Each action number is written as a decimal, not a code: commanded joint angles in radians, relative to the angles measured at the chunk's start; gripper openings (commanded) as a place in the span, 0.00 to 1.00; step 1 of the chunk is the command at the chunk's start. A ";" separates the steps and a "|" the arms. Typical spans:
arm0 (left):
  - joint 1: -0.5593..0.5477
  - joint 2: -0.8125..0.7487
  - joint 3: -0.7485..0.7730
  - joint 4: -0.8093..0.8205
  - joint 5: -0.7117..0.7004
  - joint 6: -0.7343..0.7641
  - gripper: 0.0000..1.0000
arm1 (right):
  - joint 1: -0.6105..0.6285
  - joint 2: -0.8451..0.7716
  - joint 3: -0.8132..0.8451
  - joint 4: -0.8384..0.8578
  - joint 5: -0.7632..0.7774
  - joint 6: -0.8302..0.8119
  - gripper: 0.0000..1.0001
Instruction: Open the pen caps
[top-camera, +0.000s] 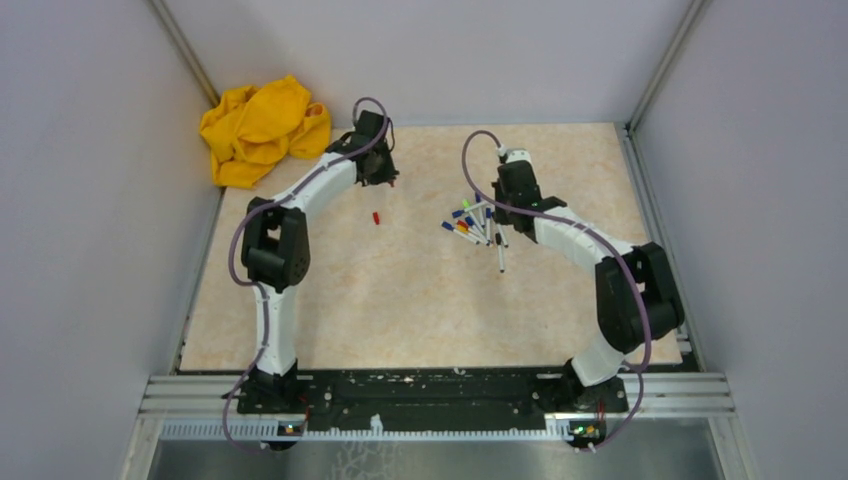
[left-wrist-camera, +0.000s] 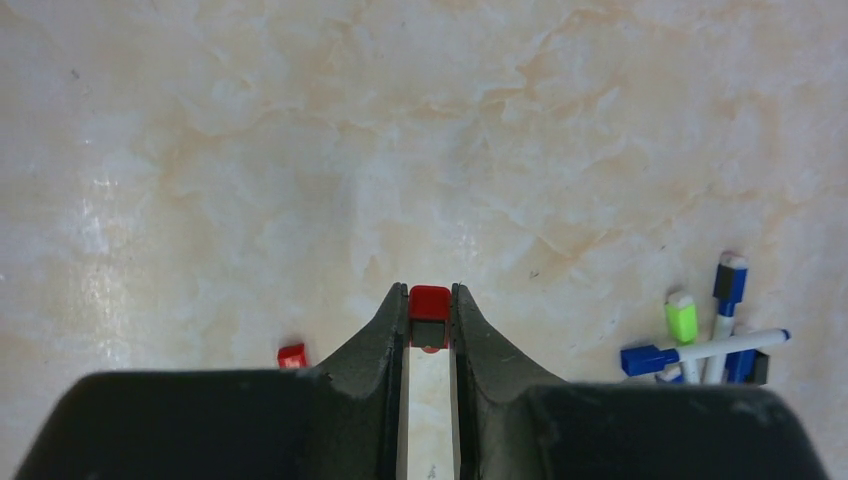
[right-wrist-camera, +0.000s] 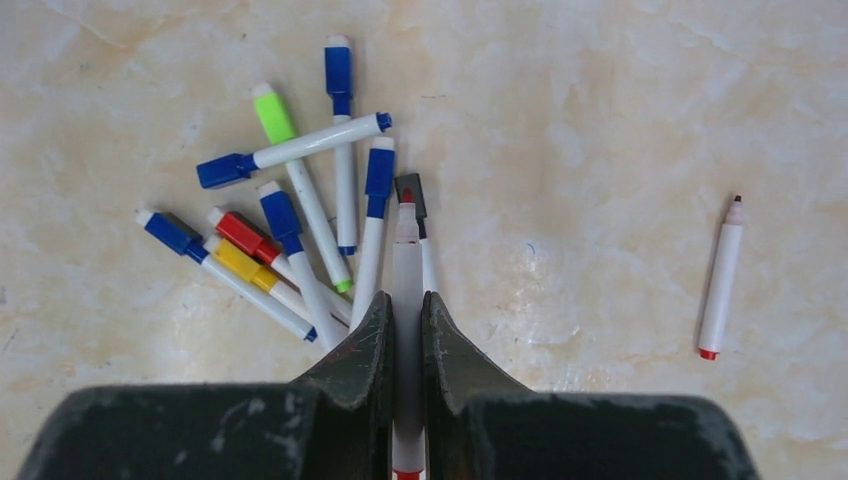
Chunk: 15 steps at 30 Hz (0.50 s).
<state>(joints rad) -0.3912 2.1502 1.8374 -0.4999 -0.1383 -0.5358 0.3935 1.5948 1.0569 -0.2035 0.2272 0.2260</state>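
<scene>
My left gripper (left-wrist-camera: 430, 292) is shut on a small red pen cap (left-wrist-camera: 430, 304), pinched at the fingertips above the table. A second loose red cap (left-wrist-camera: 292, 355) lies on the table to its left, also visible from above as the red cap (top-camera: 377, 217). My right gripper (right-wrist-camera: 405, 298) is shut on a white pen barrel (right-wrist-camera: 406, 250) with its red tip bare. Beyond it lies a pile of capped pens (right-wrist-camera: 300, 200) with blue, green (right-wrist-camera: 272, 113), red (right-wrist-camera: 240, 233) and yellow (right-wrist-camera: 238, 262) caps. From above, the left gripper (top-camera: 383, 177) and right gripper (top-camera: 503, 200) are apart.
One uncapped white pen (right-wrist-camera: 721, 280) lies alone right of the pile, hidden from above under the right arm. A crumpled yellow cloth (top-camera: 262, 130) sits in the back left corner. Grey walls enclose the marbled tabletop (top-camera: 400, 300).
</scene>
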 joint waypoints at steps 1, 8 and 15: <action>-0.008 -0.052 -0.057 -0.072 -0.075 0.022 0.00 | -0.014 0.000 0.044 -0.004 0.053 -0.023 0.00; -0.019 -0.074 -0.174 -0.030 -0.053 0.010 0.00 | -0.035 0.052 0.002 0.021 0.104 -0.021 0.00; -0.026 -0.048 -0.189 -0.023 -0.055 0.003 0.00 | -0.076 0.075 -0.043 0.041 0.125 -0.008 0.00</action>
<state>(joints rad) -0.4107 2.1113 1.6547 -0.5266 -0.1829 -0.5266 0.3435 1.6588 1.0275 -0.1986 0.3122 0.2119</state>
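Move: The loose red cap on the table lies about 5 cm back and 4 cm left of the left hand, some 10 cm below. The crosswise blue-capped pen lies about 22 cm right and 2 cm back of that hand. For the right hand, the uncapped pen lies roughly 5 cm ahead, 16 cm right and 10 cm down; a black-capped pen runs nearly beneath, 3 cm ahead, with a second one 4 cm back and 1 cm left. The freed red cap, still pinched in the left fingers, is brought down and back about 5 cm each way and a little left, towards the loose red cap, with the fingers tipping some 10 degrees steeper and easing off at the end. Meanwhile its uncapped pen, kept in the right hand, goes about 4 cm right and 3 cm down, away from the pile towards the other uncapped pen. ##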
